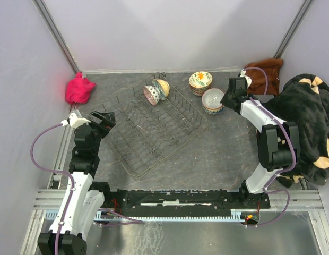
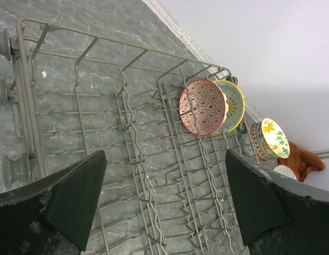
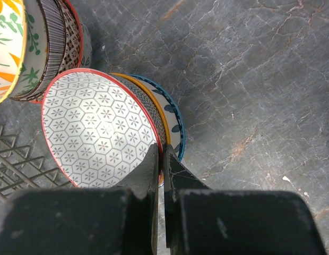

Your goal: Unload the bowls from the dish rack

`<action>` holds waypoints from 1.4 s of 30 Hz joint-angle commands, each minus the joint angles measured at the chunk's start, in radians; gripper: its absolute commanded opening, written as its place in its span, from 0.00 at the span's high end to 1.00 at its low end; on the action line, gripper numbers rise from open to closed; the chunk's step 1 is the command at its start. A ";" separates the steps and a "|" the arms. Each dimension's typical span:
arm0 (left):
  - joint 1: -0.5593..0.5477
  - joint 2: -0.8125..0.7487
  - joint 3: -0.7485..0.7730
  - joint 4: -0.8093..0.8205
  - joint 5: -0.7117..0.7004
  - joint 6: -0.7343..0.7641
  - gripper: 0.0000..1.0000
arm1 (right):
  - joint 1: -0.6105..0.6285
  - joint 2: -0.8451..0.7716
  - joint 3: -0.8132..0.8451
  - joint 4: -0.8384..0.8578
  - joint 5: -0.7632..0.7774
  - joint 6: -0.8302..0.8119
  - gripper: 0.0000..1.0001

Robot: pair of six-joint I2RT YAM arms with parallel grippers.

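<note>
The dish rack (image 1: 154, 130) lies at the table's middle, dark wire with upright tines. Two bowls stand on edge at its far end: a red-patterned one (image 1: 151, 95) (image 2: 202, 106) and a yellow-rimmed one (image 1: 162, 86) (image 2: 236, 103). Right of the rack are two stacks of bowls (image 1: 200, 82) (image 1: 213, 101). My right gripper (image 1: 228, 100) (image 3: 163, 154) is shut, empty, beside the rim of the nearer stack's top bowl (image 3: 95, 130), which is red-rimmed with a white hexagon pattern inside. My left gripper (image 1: 103, 119) (image 2: 165, 159) hangs open over the rack's near-left part, holding nothing.
A pink cloth (image 1: 79, 88) lies at the back left and a brown cloth (image 1: 265, 69) at the back right. A black-and-cream blanket (image 1: 308, 122) is heaped along the right side, beside the right arm. Pale walls close in the table.
</note>
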 commanded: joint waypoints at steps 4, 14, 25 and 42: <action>-0.002 -0.001 0.003 0.048 -0.006 0.019 0.01 | -0.004 -0.010 0.006 0.044 -0.001 0.024 0.82; -0.002 0.000 0.000 0.052 -0.012 0.018 0.01 | -0.005 -0.107 -0.029 0.055 0.045 0.014 0.58; -0.002 0.005 -0.003 0.058 -0.011 0.013 0.01 | 0.151 -0.243 0.010 0.080 0.129 -0.175 0.38; -0.001 0.018 0.060 -0.054 -0.063 0.040 0.01 | 0.650 0.273 0.567 0.071 0.178 -0.557 0.37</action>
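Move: The right hand still pinches the rim of the grey bowl, whose middle sits about 5 cm to its left and 1 cm ahead on the nearer stack; the orange-flower stack stands some 10 cm left and 8 cm ahead. In the rack, the yellow bowl lies about 27 cm left, 6 cm ahead and 3 cm lower, with the diamond-pattern bowl some 5 cm farther left of it and 3 cm nearer. From the left hand the yellow bowl is roughly 20 cm right, 15 cm ahead and 12 cm below. The right fingers let go of the grey bowl's rim, opening to about two thirds while the hand stays almost in place, then lift clear, steeply up by some 10 cm with a slight draw back. Still rising at first, the open hand sweeps fast to the left, about 28 cm in all, away from the two stacks and over the rack towards the last two bowls, turning some 40 degrees counter-clockwise with the fingertips tipping up, and begins to sink at the end. ##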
